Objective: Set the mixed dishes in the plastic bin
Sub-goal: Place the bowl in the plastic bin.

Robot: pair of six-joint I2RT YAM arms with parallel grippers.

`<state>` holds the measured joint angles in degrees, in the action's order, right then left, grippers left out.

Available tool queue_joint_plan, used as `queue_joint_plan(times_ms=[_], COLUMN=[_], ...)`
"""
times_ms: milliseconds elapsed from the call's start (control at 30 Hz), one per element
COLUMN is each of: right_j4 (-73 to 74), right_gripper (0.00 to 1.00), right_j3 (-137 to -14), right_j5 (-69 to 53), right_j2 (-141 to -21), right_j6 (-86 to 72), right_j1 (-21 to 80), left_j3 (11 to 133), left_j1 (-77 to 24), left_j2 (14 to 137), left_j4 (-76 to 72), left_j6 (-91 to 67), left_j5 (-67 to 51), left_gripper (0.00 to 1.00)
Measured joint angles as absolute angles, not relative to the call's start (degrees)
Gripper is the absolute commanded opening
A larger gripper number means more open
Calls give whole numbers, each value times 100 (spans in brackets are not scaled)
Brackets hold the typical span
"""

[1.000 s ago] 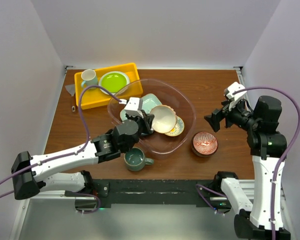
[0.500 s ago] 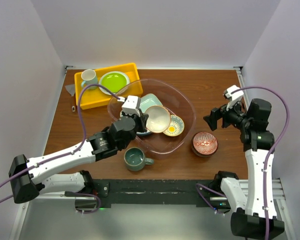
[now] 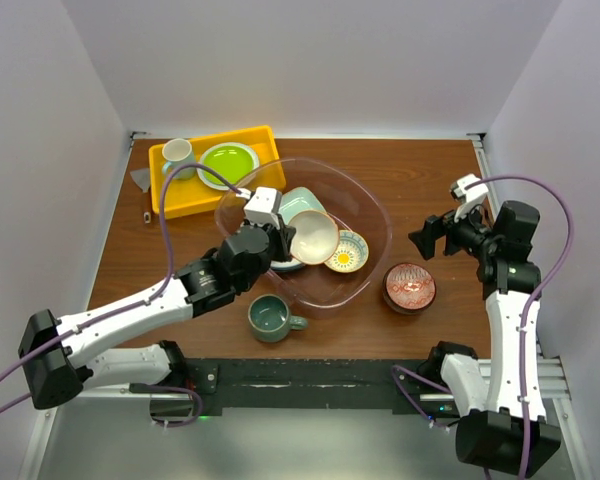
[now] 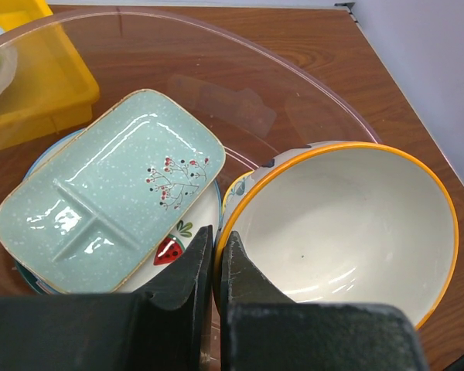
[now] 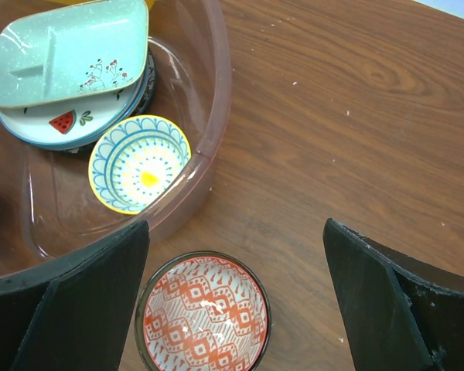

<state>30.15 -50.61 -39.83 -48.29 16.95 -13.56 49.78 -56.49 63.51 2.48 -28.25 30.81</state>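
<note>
The clear plastic bin (image 3: 381,214) sits mid-table. My left gripper (image 3: 283,240) is above it, shut on the rim of a cream bowl with an orange edge (image 3: 315,237), which is tilted on its side. In the left wrist view the jaws (image 4: 216,246) pinch that bowl's (image 4: 348,224) rim. Beside it a pale-green divided tray (image 4: 108,205) lies on a white plate with fruit marks (image 4: 187,236). A small yellow-inside bowl (image 5: 139,162) rests in the bin. A reddish-brown bowl (image 5: 203,317) and a grey-green mug (image 3: 271,318) stand on the table outside it. My right gripper (image 5: 236,232) hangs open above the red bowl.
A yellow tray (image 3: 170,196) at the back left holds a lime-green plate (image 3: 228,162) and a pale mug (image 3: 177,152). A small tool (image 3: 143,186) lies left of it. White walls close in the table on three sides.
My left gripper has carried the cream bowl a little left and back above the bin. The right arm has shifted its pose slightly, with its gripper staying open and moving lower.
</note>
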Motion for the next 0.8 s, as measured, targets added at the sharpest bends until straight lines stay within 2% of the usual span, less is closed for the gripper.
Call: queue_joint_plan(times_ms=[500, 800], right_j4=[2908, 2908], right_gripper=[98, 98], right_j3=[-5011, -5011], right_j5=[-4007, -4007], right_j2=[-4823, -4816], right_j6=[1704, 1719], right_j1=[-1358, -1358], left_j3=[4984, 5371], left_j1=[-5312, -4978], left_j2=[6733, 7426], left_j4=[257, 246], left_j6=[-2823, -2786], left_j5=[2609, 2204], left_gripper=[0, 0])
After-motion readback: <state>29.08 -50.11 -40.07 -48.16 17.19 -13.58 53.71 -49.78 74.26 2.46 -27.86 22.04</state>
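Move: Below and to the right of the left hand, which already holds the white bowl by its rim, sits the patterned bowl in the bin: about 13 cm right, 6 cm ahead and some 16 cm down. The green tray in the bin lies roughly 12 cm ahead and 3 cm left, and the green mug outside the bin about 11 cm back and 5 cm left, both some 15 cm lower. From the right hand, the patterned bowl is about 15 cm left, 5 cm ahead and 16 cm down. Lowering the pinched white bowl into the bin, the left hand sinks about 4 cm at a steady pace, and in the second half also reaches forward by some 3.5 cm, ending with a slight drift right, towards the patterned bowl. The wrist tips only a little nose-down while the shut fingers keep their hold on the rim. ##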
